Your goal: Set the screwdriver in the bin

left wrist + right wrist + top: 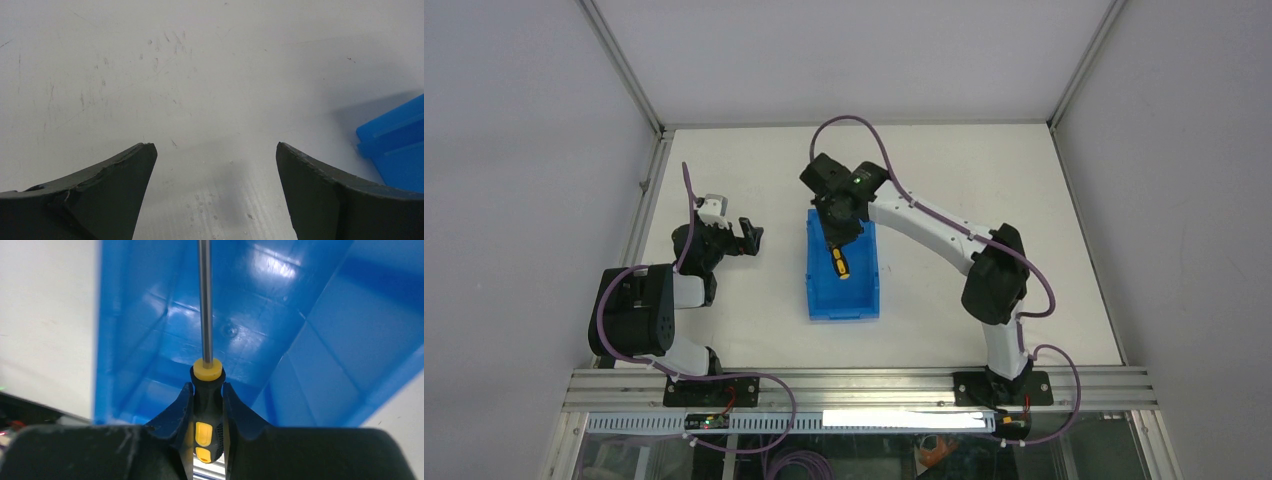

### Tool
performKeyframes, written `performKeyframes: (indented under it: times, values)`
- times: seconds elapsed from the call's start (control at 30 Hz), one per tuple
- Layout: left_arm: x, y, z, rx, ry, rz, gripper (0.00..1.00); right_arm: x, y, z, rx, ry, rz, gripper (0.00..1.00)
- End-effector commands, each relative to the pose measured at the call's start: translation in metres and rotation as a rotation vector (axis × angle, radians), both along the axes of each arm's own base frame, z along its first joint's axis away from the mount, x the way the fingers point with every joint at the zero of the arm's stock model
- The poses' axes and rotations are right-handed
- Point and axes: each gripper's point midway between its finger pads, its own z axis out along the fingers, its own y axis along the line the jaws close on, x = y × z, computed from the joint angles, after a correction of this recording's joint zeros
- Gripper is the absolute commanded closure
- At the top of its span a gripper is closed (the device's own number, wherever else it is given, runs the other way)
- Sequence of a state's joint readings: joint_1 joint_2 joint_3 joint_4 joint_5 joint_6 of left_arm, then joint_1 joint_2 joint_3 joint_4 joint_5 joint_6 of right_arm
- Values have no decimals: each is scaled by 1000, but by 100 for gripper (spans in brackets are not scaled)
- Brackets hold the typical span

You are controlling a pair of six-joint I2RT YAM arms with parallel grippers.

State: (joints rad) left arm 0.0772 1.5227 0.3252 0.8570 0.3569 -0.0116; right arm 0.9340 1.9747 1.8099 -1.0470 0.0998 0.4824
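Note:
The blue bin (854,300) stands open-topped on the white table, mid-table between the two arms. My right gripper (835,240) hangs over the bin's far half, shut on the screwdriver (840,264). In the right wrist view its fingertips (186,392) press both sides of the black-and-yellow handle of the screwdriver (207,371). The metal shaft points away from the camera, over the inside of the bin (320,340). My left gripper (750,236) sits left of the bin, and in its own view the left gripper (215,146) is open over bare table, with a corner of the bin (395,145) at the right.
Grey enclosure walls with aluminium posts (629,75) surround the table. An aluminium rail (854,385) carrying both arm bases runs along the near edge. The right arm's purple cable (864,125) loops above the bin.

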Motion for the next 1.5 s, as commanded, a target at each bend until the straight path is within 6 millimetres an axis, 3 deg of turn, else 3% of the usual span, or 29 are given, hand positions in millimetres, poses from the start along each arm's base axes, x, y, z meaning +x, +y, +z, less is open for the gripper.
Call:
performKeyframes:
  times: [0.0, 0.33, 0.53, 0.7, 0.8, 1.03, 1.1, 1.13, 1.2, 1.23, 1.4, 1.47]
  values:
    - [10, -2, 21, 7, -80, -11, 1, 4, 10, -6, 72, -77, -30, 100]
    - [10, -3, 21, 7, -81, -11, 1, 10, -1, -70, -12, -82, -95, 99]
    - [10, -2, 20, 7, -80, -10, 1, 10, -6, -76, -39, -80, -110, 72]
    - [10, -3, 20, 7, -79, -12, 1, 15, -5, -52, -13, -136, -129, 59]
    - [10, -3, 21, 7, -80, -11, 1, 16, -5, -32, -8, -174, -126, 57]
    - [10, -2, 21, 7, -80, -11, 1, 17, -8, 43, 63, -294, -87, 57]
    - [10, -3, 20, 7, -79, -12, 1, 17, -13, 66, 97, -338, -73, 51]
    - [10, -3, 21, 7, -81, -12, 1, 18, -16, 76, 107, -361, -65, 41]
    - [10, -2, 21, 7, -81, -11, 1, 19, -25, 96, 123, -408, -50, 6]
    - [10, -2, 20, 7, -79, -11, 1, 21, -31, 105, 129, -429, -47, 2]
    - [10, -2, 20, 7, -79, -11, 1, 36, -83, 133, 166, -518, -114, 1]
    - [10, -2, 20, 7, -79, -11, 1, 44, -108, 130, 183, -521, -156, 1]
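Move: I already hold the screwdriver by its handle in my right hand, over the bin. The bin's middle is about 4 cm ahead of this hand, barely 1 cm to its right and some 9 cm below. The bin's near wall is roughly 9 cm back with no sideways offset, also 9 cm below. From my idle left hand, the bin's middle lies about 23 cm to the right, 5 cm back and 3 cm lower. My right hand sinks a good 8 cm into the bin, easing slightly back and right and slowing towards the bottom, where I part my fingers and let go of the screwdriver. Then I climb quickly some 19 cm out of the bin, opening the fingers wide and tipping them up and forward by about 25 degrees, drifting a little right at the end. ##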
